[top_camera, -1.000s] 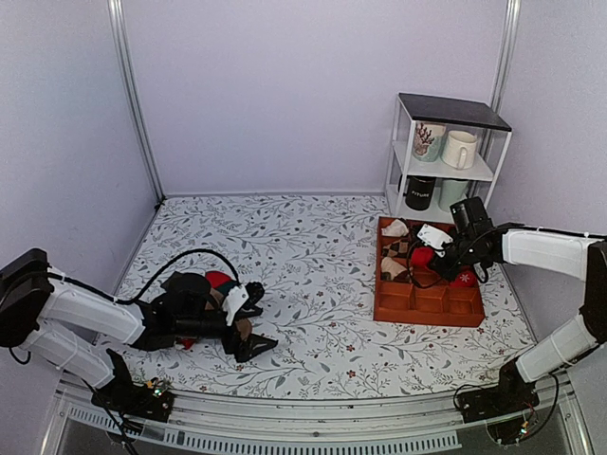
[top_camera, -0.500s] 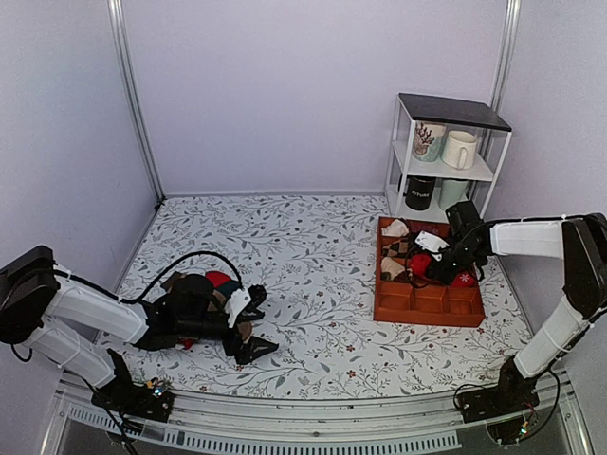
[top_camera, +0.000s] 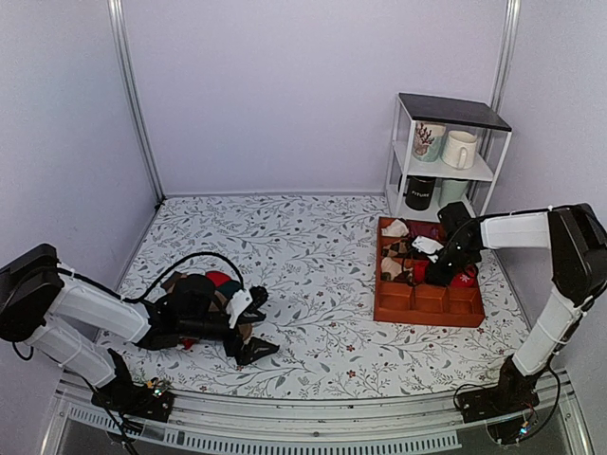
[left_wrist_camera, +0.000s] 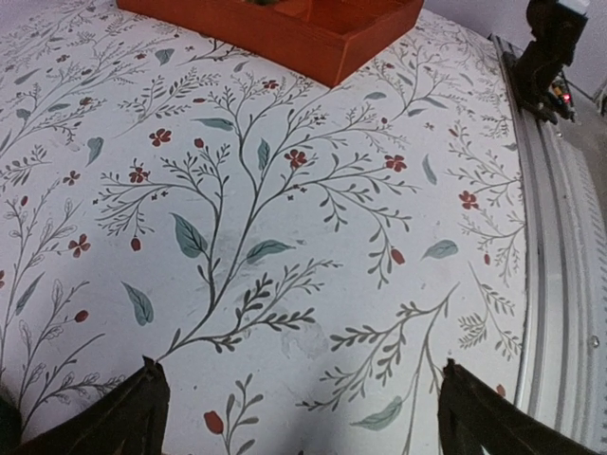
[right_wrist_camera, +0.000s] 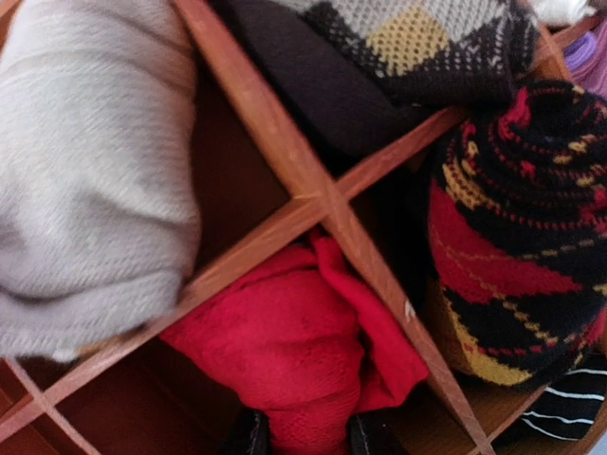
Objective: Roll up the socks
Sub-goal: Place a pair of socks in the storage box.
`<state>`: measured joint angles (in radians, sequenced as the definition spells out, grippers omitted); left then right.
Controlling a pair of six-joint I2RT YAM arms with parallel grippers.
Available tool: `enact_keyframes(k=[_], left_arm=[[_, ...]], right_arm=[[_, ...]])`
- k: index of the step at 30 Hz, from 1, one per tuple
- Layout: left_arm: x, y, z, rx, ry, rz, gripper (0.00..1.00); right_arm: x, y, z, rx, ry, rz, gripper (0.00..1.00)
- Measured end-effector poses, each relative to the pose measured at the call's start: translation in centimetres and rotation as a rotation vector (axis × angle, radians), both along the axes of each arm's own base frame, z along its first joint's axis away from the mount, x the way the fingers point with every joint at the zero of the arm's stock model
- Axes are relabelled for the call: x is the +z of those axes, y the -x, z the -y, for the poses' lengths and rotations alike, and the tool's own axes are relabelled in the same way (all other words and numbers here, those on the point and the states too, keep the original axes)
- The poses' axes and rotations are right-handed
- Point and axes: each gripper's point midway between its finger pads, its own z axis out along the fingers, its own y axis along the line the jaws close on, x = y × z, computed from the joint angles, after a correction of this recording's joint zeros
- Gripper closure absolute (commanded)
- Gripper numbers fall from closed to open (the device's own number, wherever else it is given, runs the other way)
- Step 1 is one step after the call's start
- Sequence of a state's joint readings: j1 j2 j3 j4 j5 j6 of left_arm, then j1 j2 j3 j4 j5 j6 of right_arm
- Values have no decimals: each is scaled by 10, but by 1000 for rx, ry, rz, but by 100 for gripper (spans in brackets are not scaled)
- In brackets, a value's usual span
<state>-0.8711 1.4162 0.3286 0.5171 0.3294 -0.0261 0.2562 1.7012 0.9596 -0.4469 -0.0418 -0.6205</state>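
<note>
The red socks [right_wrist_camera: 303, 351] are a bunched roll pushed into one compartment of the orange tray [right_wrist_camera: 285, 156]. My right gripper [right_wrist_camera: 308, 438] is shut on their lower end, a dark finger on each side. From above, that gripper [top_camera: 424, 265] reaches down into the tray's [top_camera: 427, 313] middle row, with a bit of the red socks [top_camera: 418, 273] showing to its left. No pale end shows. My left gripper [top_camera: 258, 322] lies low over the tablecloth at the near left, jaws wide apart. In its own view the left gripper [left_wrist_camera: 303, 417] has only bare cloth between its fingers.
Neighbouring compartments hold a grey roll [right_wrist_camera: 85, 190], a black-red-yellow striped roll [right_wrist_camera: 512, 246] and an argyle roll [right_wrist_camera: 417, 38]. A loose pile with red, tan and green socks [top_camera: 216, 282] lies behind the left wrist. A white shelf with mugs [top_camera: 446, 152] stands behind the tray.
My right arm has swung in and its gripper has sunk a little leftward and lower into the tray with the red socks. The left arm has barely shifted.
</note>
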Motion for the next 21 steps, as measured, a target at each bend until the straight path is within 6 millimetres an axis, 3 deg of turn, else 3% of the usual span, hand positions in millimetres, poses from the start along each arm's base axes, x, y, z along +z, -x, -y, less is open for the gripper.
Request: enact_keyframes(k=[9, 21], left_arm=[[-3, -1, 0, 2, -6, -5, 1], [-2, -2, 0, 6, -5, -4, 1]], right_arm=[[-2, -3, -2, -92, -15, -100, 63], [17, -1, -12, -119, -119, -84, 47]])
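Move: My right hand already has the rolled red socks pinched down in their cell of the storage box. The cell's middle is straight below, about 1 cm under my fingertips. From my right hand, the beige socks lie some 7 cm left, level with it. The black-red patterned socks are about 7 cm ahead, and the snowflake socks 7 cm to the right. From my idle left hand, the red socks' cell lies roughly 34 cm right and 15 cm ahead. I let go of the red socks with my right hand: it eases down a last few millimetres into the cell, then my fingers spread from the tight pinch to about half open. As they part I draw the hand back up some 2 cm and about 1 cm left, towards the beige socks, the wrist turning slightly, under 10 degrees, clockwise. ##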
